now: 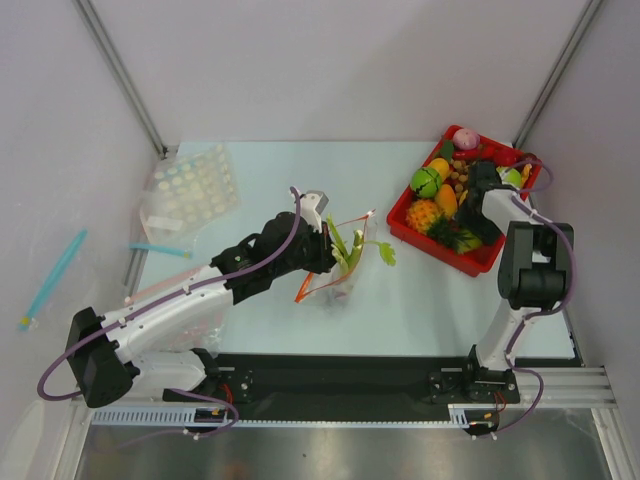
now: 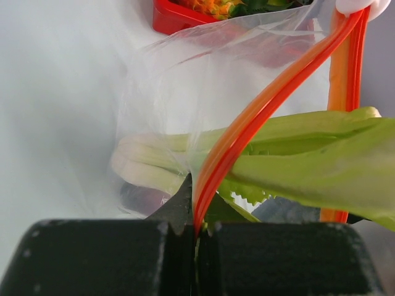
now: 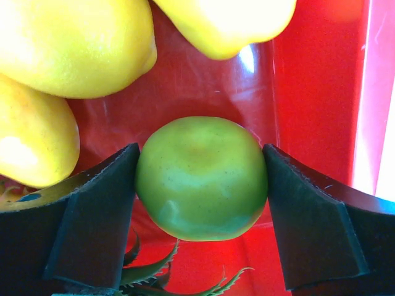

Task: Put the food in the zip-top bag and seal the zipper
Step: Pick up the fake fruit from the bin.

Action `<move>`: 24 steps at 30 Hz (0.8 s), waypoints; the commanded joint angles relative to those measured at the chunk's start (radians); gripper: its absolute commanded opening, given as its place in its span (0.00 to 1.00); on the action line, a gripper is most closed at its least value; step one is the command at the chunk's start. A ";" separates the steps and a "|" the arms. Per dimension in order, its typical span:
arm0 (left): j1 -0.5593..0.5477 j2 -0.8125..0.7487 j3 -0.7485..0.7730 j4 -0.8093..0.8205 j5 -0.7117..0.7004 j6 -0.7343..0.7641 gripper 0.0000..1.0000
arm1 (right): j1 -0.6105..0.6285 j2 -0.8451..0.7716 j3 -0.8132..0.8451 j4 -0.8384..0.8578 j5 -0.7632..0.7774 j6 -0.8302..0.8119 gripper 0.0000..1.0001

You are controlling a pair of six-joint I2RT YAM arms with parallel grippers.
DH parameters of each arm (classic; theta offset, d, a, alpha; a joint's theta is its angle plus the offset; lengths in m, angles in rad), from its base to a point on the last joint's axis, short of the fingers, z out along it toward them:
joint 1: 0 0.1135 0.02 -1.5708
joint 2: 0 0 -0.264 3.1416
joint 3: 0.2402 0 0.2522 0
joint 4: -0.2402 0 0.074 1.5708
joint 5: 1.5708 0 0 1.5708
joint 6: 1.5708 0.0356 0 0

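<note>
My left gripper (image 2: 197, 233) is shut on the red-orange zipper (image 2: 259, 114) at the mouth of the clear zip-top bag (image 2: 203, 80), holding it up over the table's middle (image 1: 340, 268). The celery (image 2: 296, 154) lies in the bag, its green leaves sticking out of the mouth. Something dark purple, the eggplant (image 2: 145, 198), shows through the plastic below the celery's white stalk. In the red tray (image 3: 308, 74), my right gripper (image 3: 200, 185) holds the green apple (image 3: 200, 177), one finger (image 3: 99, 209) touching it on each side.
The red tray (image 1: 440, 240) at the back right holds several toy fruits, with yellow ones (image 3: 74, 43) beside the apple. Other clear bags (image 1: 190, 190) and a blue strip (image 1: 55, 270) lie at the left. Metal frame posts stand at the back corners.
</note>
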 commanded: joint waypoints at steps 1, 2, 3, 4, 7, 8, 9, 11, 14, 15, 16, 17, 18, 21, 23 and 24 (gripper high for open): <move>0.008 -0.029 0.018 0.032 0.000 -0.002 0.00 | 0.006 -0.087 -0.021 0.036 -0.015 -0.007 0.55; 0.008 -0.028 0.018 0.029 0.001 -0.002 0.00 | 0.006 -0.110 -0.039 0.043 -0.023 -0.010 0.50; 0.008 -0.029 0.018 0.029 0.001 -0.001 0.00 | 0.006 -0.156 -0.048 0.051 -0.034 -0.007 0.45; 0.008 -0.029 0.020 0.029 0.001 -0.001 0.00 | 0.008 -0.191 -0.059 0.069 -0.037 -0.006 0.44; 0.008 -0.035 0.020 0.026 -0.003 0.001 0.00 | 0.023 -0.347 -0.108 0.121 -0.028 -0.007 0.45; 0.008 -0.035 0.018 0.026 -0.005 -0.001 0.00 | 0.031 -0.385 -0.117 0.131 -0.007 -0.004 0.45; 0.008 -0.037 0.018 0.026 -0.005 0.002 0.00 | 0.038 -0.430 -0.139 0.142 0.006 -0.004 0.45; 0.008 -0.037 0.020 0.024 -0.005 0.001 0.00 | 0.051 -0.541 -0.151 0.163 0.026 -0.017 0.45; 0.008 -0.035 0.020 0.027 0.001 0.002 0.00 | 0.116 -0.686 -0.182 0.207 -0.020 -0.069 0.45; 0.008 -0.034 0.018 0.026 0.003 0.002 0.00 | 0.133 -0.724 -0.194 0.229 -0.055 -0.096 0.45; 0.008 -0.034 0.020 0.027 0.003 0.002 0.00 | 0.164 -0.771 -0.241 0.296 -0.093 -0.119 0.45; 0.008 -0.031 0.020 0.026 0.003 0.001 0.00 | 0.184 -0.854 -0.268 0.333 -0.159 -0.141 0.44; 0.008 -0.034 0.018 0.027 0.004 0.001 0.00 | 0.204 -0.901 -0.300 0.367 -0.187 -0.144 0.41; 0.008 -0.024 0.020 0.027 0.008 0.002 0.00 | 0.299 -1.027 -0.383 0.499 -0.301 -0.155 0.37; 0.008 -0.020 0.023 0.026 0.011 0.005 0.00 | 0.392 -1.060 -0.397 0.539 -0.337 -0.162 0.36; 0.008 -0.015 0.023 0.024 0.014 0.007 0.00 | 0.432 -1.086 -0.404 0.553 -0.353 -0.188 0.34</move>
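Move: The green pear sits already between the right hand's fingers, down in the bin. From that hand, the bag's open mouth is about 35 cm left, 15 cm back and some 14 cm higher. In the bin, at about hand height, the mango lies about 9 cm left and 8 cm ahead, the pineapple 14 cm left and 5 cm ahead. For the left hand, holding the bag's edge, the pear is some 38 cm right, 16 cm ahead and 16 cm lower. The pear, kept pinched between the right hand's two fingers, is raised nearly straight up out of the bin, starting slowly and then fast, about 29 cm in all. On the way up it swings some 15 cm left and 9 cm back, over the bin's near side and towards the bag, while the fingers tip up about 60 degrees from steeply down and turn counter-clockwise. The left hand stays still, keeping hold of the bag's edge. ##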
